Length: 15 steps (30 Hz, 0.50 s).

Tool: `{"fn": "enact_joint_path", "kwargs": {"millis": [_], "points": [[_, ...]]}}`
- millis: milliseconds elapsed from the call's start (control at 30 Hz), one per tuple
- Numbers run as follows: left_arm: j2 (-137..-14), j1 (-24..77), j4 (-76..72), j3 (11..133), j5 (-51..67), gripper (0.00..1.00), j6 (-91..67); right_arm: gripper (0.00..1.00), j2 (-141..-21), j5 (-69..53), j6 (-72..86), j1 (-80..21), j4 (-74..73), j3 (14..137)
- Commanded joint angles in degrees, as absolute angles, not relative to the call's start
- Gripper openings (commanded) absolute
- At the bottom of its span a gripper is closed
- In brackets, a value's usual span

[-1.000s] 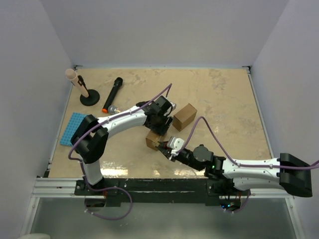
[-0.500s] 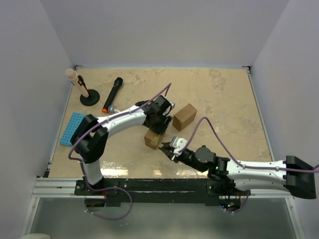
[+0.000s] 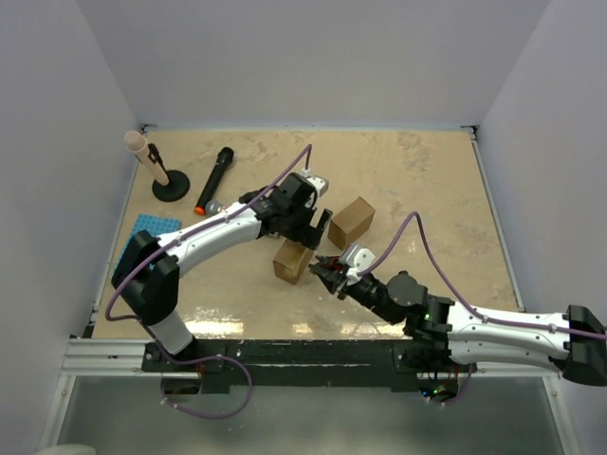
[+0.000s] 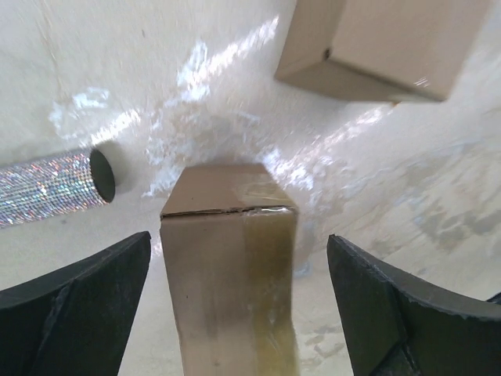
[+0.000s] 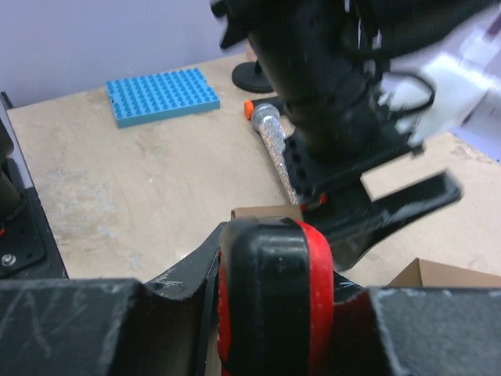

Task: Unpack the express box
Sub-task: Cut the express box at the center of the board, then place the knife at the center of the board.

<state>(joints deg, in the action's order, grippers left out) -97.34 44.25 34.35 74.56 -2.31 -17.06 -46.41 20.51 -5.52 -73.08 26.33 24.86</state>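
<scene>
A small sealed cardboard box (image 3: 291, 261) with clear tape along its seam lies mid-table. In the left wrist view the box (image 4: 231, 266) sits between my fingers without touching them. My left gripper (image 3: 313, 230) (image 4: 239, 239) is open and hovers just above the box's far end. My right gripper (image 3: 330, 273) (image 5: 270, 266) is shut on a red and black cutter (image 5: 274, 298), held close to the box's near right side. The box's top edge (image 5: 266, 212) shows just behind the cutter. A second, larger cardboard box (image 3: 351, 223) (image 4: 383, 43) lies to the right, beyond the first.
A glittery microphone (image 3: 214, 180) (image 4: 47, 188) (image 5: 274, 149) lies left of the boxes. A blue studded plate (image 3: 142, 242) (image 5: 160, 95) is at the left edge. A black stand with a tan knob (image 3: 156, 171) stands at the back left.
The left arm has swung its elbow outward and its gripper has lifted slightly off the small box, which now shows more. The right gripper has moved right and forward with the cutter.
</scene>
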Motion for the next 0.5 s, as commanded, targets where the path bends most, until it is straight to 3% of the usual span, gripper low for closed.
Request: {"fn": "enact_joint_path", "kwargs": {"millis": [0, 167, 233, 333, 467], "points": [[-91.0, 43.9, 27.4, 74.4, -2.8, 1.0, -18.9, 0.0, -44.7, 21.7, -4.4, -73.2, 25.0, 27.7], [-80.3, 42.5, 22.1, 69.7, -13.5, 1.0, -21.4, 0.0, -41.4, 21.5, 0.6, -73.1, 25.2, 29.4], [-75.9, 39.1, 17.9, 65.0, -15.8, 0.99, -24.1, 0.0, -42.6, 27.5, 10.0, -72.8, 21.8, 33.8], [-67.5, 32.7, 9.7, 58.0, -8.6, 0.98, -24.7, 0.0, -50.6, 18.3, 16.5, -68.3, 13.7, 43.2], [-58.1, 29.6, -4.6, 48.8, 14.5, 0.99, -24.4, 0.0, -60.5, 5.8, 20.2, -64.6, 8.4, 53.2]]}}
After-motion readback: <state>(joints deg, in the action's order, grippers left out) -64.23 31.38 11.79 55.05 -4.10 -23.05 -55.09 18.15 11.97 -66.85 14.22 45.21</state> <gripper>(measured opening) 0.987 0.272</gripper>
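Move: The taped express box stands just below the open left hand, its middle about 5 cm back, 6 cm to the left and 6 cm down. At the same level, the other box is roughly 4 cm ahead and 7 cm to the right, the glittery microphone 5 cm ahead and 17 cm left. From the right hand, already holding the red cutter, the express box lies some 8 cm ahead, 8 cm left and 19 cm below. The still-open left hand rises about 14 cm, swinging left above the express box; the right lifts the cutter 8 cm. ##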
